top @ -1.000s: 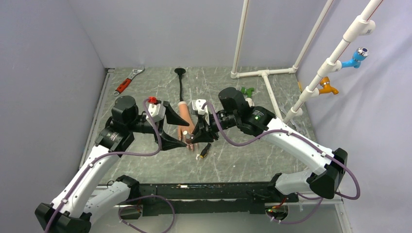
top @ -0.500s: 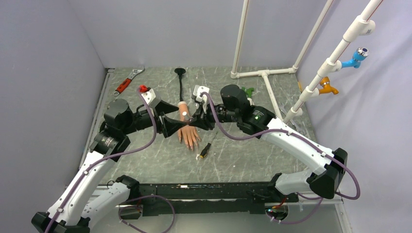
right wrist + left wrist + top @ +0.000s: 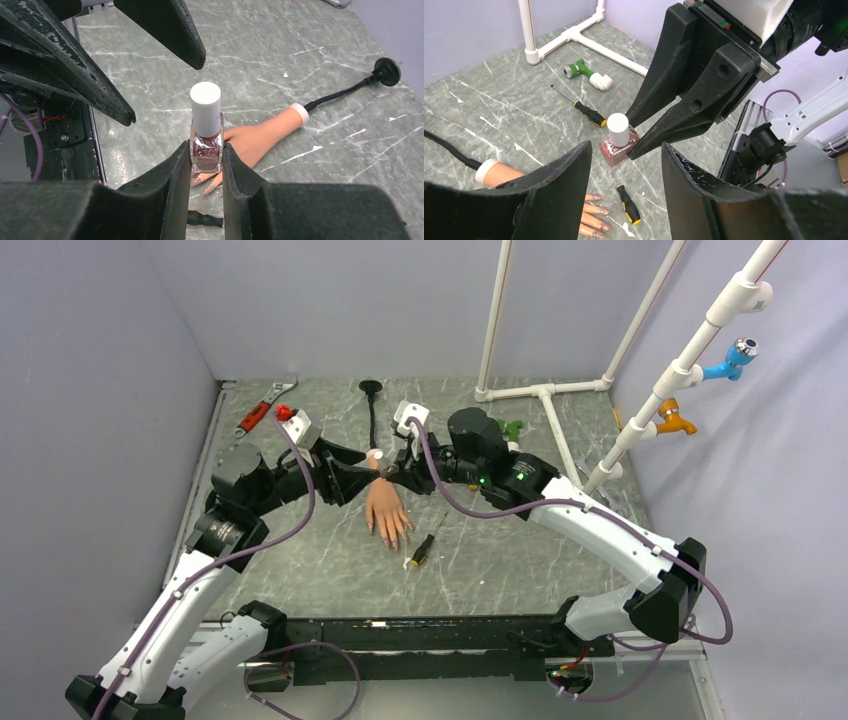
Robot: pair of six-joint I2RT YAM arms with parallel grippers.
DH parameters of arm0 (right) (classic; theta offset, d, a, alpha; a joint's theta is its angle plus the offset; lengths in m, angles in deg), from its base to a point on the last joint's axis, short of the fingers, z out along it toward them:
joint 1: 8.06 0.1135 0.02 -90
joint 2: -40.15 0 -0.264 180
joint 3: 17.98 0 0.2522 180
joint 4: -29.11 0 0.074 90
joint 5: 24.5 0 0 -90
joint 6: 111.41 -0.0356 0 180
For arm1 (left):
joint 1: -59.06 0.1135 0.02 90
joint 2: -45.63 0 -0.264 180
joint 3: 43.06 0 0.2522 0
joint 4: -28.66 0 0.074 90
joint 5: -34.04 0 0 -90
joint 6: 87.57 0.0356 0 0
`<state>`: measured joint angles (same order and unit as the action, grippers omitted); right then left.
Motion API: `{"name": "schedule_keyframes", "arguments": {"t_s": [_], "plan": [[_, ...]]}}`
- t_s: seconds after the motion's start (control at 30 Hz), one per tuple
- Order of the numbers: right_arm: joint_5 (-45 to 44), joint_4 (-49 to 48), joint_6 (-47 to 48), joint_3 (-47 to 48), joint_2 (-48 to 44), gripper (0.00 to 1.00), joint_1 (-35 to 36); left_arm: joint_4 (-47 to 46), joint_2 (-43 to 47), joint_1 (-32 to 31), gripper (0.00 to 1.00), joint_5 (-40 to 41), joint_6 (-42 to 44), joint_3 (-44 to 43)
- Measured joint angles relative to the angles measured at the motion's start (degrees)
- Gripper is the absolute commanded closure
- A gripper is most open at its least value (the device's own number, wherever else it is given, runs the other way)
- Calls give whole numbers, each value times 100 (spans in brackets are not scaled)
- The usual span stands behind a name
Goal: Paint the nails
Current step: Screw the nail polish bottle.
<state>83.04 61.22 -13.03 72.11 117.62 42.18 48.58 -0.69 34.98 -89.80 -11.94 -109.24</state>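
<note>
The peach mannequin hand [image 3: 385, 510] lies flat on the grey table, its black stalk [image 3: 345, 90] running toward the back. The nails [image 3: 596, 226] look pale with glittery smears; they also show as nails [image 3: 207, 189] under the bottle. My right gripper [image 3: 206, 150] is shut on a glittery red polish bottle [image 3: 206, 145] with a white cap, held upright above the hand. My left gripper [image 3: 625, 147] faces that bottle [image 3: 619, 142] with its jaws apart; the cap stands just beyond its fingertips, untouched.
A black-and-yellow screwdriver [image 3: 422, 550] lies beside the fingertips, and a second screwdriver [image 3: 589, 114] lies farther back. A green fitting [image 3: 584, 72] and white pipe frame [image 3: 545, 392] stand at the back right. A red wrench [image 3: 262, 408] rests at the back left.
Both grippers have moved toward the back, from over the fingers to above the wrist, the bottle going with the right one. The left jaws have narrowed somewhat.
</note>
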Motion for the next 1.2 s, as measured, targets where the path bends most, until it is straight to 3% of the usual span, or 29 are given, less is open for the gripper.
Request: {"name": "schedule_keyframes", "arguments": {"t_s": [0.27, 0.53, 0.73, 0.83, 1.2], "plan": [[201, 0, -2, 74, 114, 100, 0, -203, -7, 0, 45, 157, -96, 140], [442, 2, 11, 166, 260, 100, 7, -219, -111, 0, 60, 157, -81, 140], [553, 2, 13, 181, 284, 100, 11, -238, -234, 0, 81, 48, -103, 140], [562, 17, 13, 181, 289, 100, 11, -254, -271, -2, 100, -13, -103, 140], [664, 186, 17, 175, 275, 100, 11, -234, -378, 39, 100, -645, 286, 125]]}}
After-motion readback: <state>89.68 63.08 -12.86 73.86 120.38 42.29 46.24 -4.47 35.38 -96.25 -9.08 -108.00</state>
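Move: The nail polish bottle is upright in the right gripper; its white cap lies roughly 2 cm ahead, 3 cm to the right and 1 cm below the open left hand. Far beneath on the table, some 33 cm down, the rubber hand's palm is about 13 cm ahead and 1 cm right of the left hand, and the black-and-yellow screwdriver 1 cm ahead and 8 cm right. From the right hand the cap sits level fore and aft, about 1 cm left and 3 cm up. Down about 2 cm and some 1 cm to the right, the left hand eases over the bottle's cap, edging forward about 1 cm and then drawing back again, while its half-open fingers close and pinch the white cap from both sides. The right hand keeps its grip on the glass body and brings the bottle to meet it, about 1.5 cm left and back and 1 cm down, turning slightly counter-clockwise. ##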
